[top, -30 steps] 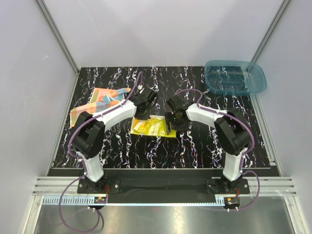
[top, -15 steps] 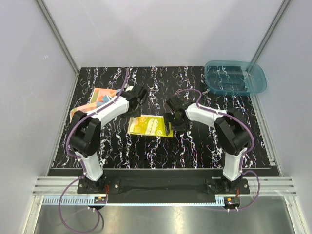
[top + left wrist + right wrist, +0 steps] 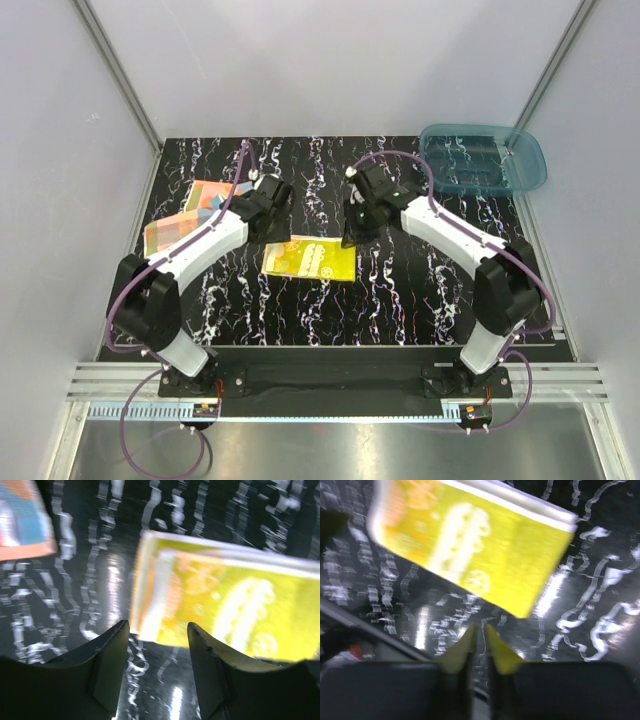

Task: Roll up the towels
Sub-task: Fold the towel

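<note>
The yellow towel (image 3: 310,260) lies folded flat in the middle of the table; it fills much of the left wrist view (image 3: 225,600) and the right wrist view (image 3: 470,545). The orange towel (image 3: 195,212) with blue and white patches lies spread at the left and shows in the corner of the left wrist view (image 3: 25,520). My left gripper (image 3: 262,225) (image 3: 157,630) hovers open just off the yellow towel's left end, holding nothing. My right gripper (image 3: 349,232) (image 3: 481,630) hangs above the table beyond the towel's right end, its jaws almost together and empty.
A translucent teal bin (image 3: 483,160) stands at the back right corner. The black marbled tabletop (image 3: 420,290) ends at metal rails on both sides and at the near edge.
My left gripper let go of the yellow towel, opened and drew back to the left. My right gripper rose away from the towel's right end and closed. The towel settled flat.
</note>
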Controlling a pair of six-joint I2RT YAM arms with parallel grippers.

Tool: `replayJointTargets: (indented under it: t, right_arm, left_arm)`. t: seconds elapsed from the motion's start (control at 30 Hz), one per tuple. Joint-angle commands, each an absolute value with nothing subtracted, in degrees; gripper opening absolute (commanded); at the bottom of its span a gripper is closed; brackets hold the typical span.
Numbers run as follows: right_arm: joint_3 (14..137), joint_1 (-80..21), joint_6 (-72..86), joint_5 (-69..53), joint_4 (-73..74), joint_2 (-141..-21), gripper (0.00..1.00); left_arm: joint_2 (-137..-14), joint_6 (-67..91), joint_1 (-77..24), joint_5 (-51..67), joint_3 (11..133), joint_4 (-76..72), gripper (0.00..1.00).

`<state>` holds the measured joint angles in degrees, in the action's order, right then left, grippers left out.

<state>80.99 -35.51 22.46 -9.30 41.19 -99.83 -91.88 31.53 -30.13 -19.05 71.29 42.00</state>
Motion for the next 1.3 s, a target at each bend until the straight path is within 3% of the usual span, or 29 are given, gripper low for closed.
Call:
replayJointTargets:
  t: [0.0,0.07,0.27,0.8,1.03,1.27]
  right_arm:
    - [81.21,-32.97,24.08,-21.17,34.81,-99.04,0.1]
    - [79.64,-31.29,25.57,-24.07,31.32,-101.58,0.0]
    - [70.5,-29.27,29.88,-31.64,20.85,-107.92,0.0]
    - [59.77,-29.35,34.01,-25.31,19.6,-110.04,0.0]
    - [66.78,-34.36,31.64,-21.19,28.73,-102.5,0.0]
    - [77.33,-33.14,29.8,-21.71,31.54,-100.36,0.0]
  left_arm:
    - [-90.26,32.6,-30.67,-4.96,66.98,33.41,0.54]
    - [-91.05,33.22,-30.67,-2.3,65.57,30.6,0.53]
    - [-95.44,35.86,-28.22,2.2,61.44,26.11,0.52]
    - [-100.45,30.5,-20.04,-5.62,59.85,26.63,0.5]
    - [-99.76,28.39,-26.36,-17.3,70.47,36.54,0.51]
    - [-99.66,27.6,-28.21,-18.02,76.19,38.67,0.53]
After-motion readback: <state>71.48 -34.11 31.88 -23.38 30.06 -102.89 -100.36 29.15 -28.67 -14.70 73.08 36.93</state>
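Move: The folded yellow towel lies below both hands. Its middle is some 6 cm to the left hand's right, about 1 cm back and 10 cm below. From the right hand it is about 6 cm to the left, 1 cm back and 11 cm below. The orange-and-blue towel lies about 15 cm to the left of the left hand, 7 cm farther out and 10 cm below. Both hands sink some 10 cm to the yellow towel, the right closing and drawing back, then partly rise. ##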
